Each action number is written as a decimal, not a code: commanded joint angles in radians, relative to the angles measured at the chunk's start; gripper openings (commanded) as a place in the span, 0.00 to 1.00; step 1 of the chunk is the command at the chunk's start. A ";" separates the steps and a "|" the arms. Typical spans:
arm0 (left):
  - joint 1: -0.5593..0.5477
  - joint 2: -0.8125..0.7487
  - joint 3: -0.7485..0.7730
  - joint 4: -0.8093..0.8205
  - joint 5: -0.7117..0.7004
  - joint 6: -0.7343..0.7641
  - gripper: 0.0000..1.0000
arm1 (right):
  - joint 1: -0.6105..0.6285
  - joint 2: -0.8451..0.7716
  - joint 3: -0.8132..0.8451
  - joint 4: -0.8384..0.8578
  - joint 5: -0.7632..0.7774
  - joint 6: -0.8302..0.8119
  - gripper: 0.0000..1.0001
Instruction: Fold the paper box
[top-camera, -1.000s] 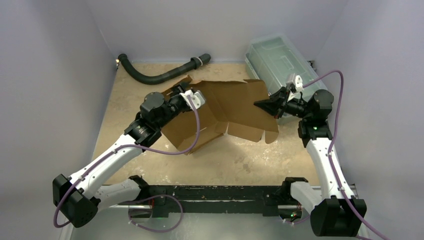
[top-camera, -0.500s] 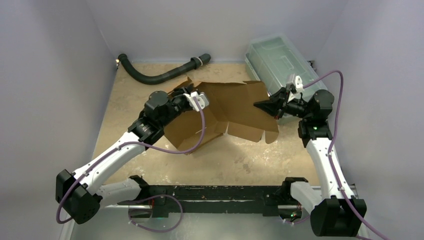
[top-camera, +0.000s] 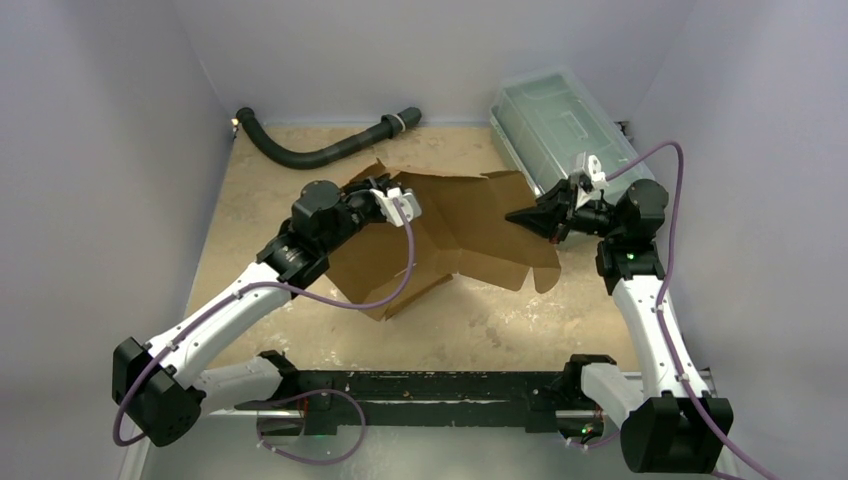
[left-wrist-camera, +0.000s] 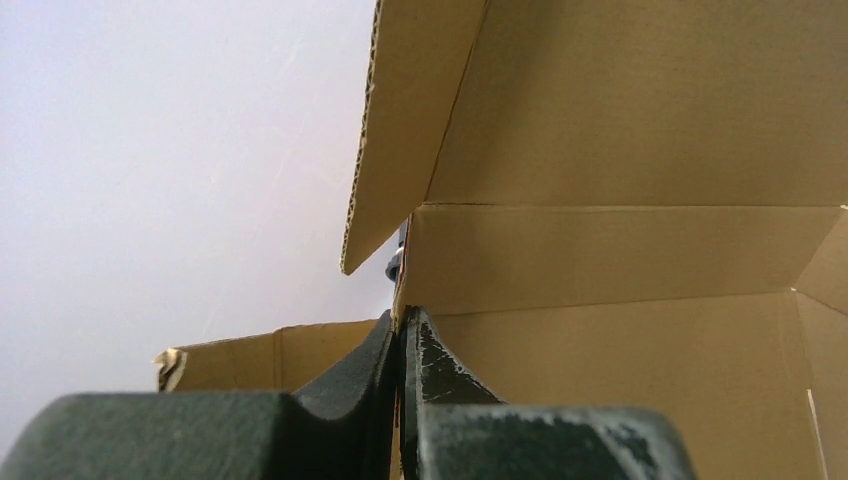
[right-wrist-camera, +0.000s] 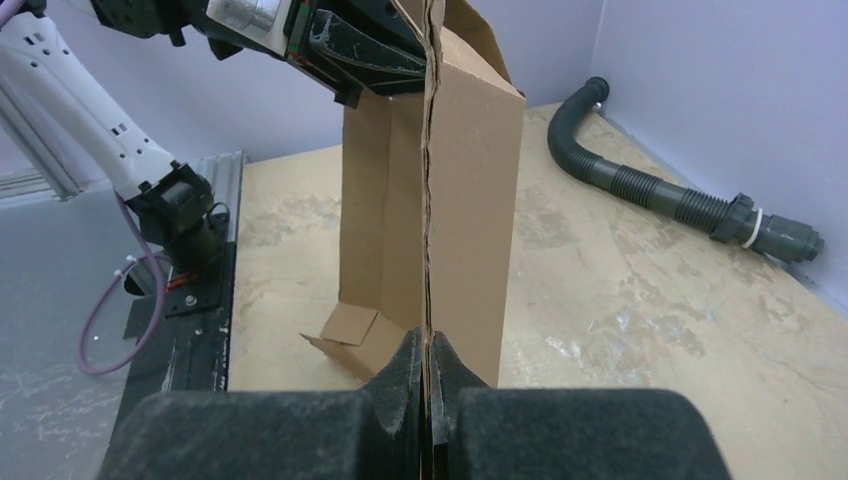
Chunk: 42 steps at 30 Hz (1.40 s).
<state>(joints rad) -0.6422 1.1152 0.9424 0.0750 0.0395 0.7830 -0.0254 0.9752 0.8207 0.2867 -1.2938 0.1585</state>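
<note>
The paper box (top-camera: 470, 225), a brown die-cut cardboard sheet partly folded, is held up off the table between both arms. My left gripper (top-camera: 405, 197) is shut on the edge of a wall at the sheet's left. In the left wrist view its fingers (left-wrist-camera: 403, 318) pinch that cardboard edge (left-wrist-camera: 620, 250), with a flap rising above. My right gripper (top-camera: 513, 215) is shut on the sheet's right edge. The right wrist view shows its jaws (right-wrist-camera: 428, 342) clamped on the thin edge of an upright panel (right-wrist-camera: 470, 200), with the left gripper (right-wrist-camera: 360, 45) gripping at the far end.
A clear greenish plastic lidded bin (top-camera: 555, 125) lies at the back right, close behind the right arm. A black corrugated hose (top-camera: 320, 150) runs along the back left of the table (top-camera: 300, 320); it also appears in the right wrist view (right-wrist-camera: 660, 195). Pale grey walls enclose three sides.
My left gripper went from open to shut on the box's wall edge and shifted slightly right. The sheet's lower left panel swung down and forward. The right gripper kept its grip.
</note>
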 joint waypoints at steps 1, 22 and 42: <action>0.009 -0.044 0.016 -0.008 -0.008 0.029 0.00 | 0.001 -0.006 0.029 0.050 -0.070 0.001 0.00; 0.019 -0.144 0.037 -0.114 0.070 -0.369 0.50 | 0.000 0.025 0.030 0.074 0.035 0.095 0.00; 0.019 -0.723 -0.319 -0.520 -0.397 -1.383 0.79 | -0.022 0.026 0.055 -0.101 0.206 -0.083 0.00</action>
<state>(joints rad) -0.6258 0.4080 0.7139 -0.3897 -0.2070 -0.4133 -0.0406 1.0080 0.8322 0.1764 -1.1088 0.1062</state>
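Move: Between the two hands the paper box hangs in the air, its left edge pinched in the left fingers and its right end in the right fingers. The box's middle lies about 9 cm right of the left hand, 5 cm back and 10 cm below, and about 13 cm left of the right hand, 2 cm back and 10 cm below. The black hose is some 25 cm ahead and 9 cm left of the left hand, 30 cm down; the clear bin is 23 cm ahead and 11 cm right of the right hand, 27 cm down. Letting go of the box's left edge after a small drift, the left hand opens wide and draws back and left about 16 cm, away from the cardboard, rising slightly before dipping while the wrist rolls left side down and tips downward. The right hand keeps its pinch, easing back about 1 cm, then carrying its end forward some 5 cm with a slight dip, turning clockwise about 15 degrees. ##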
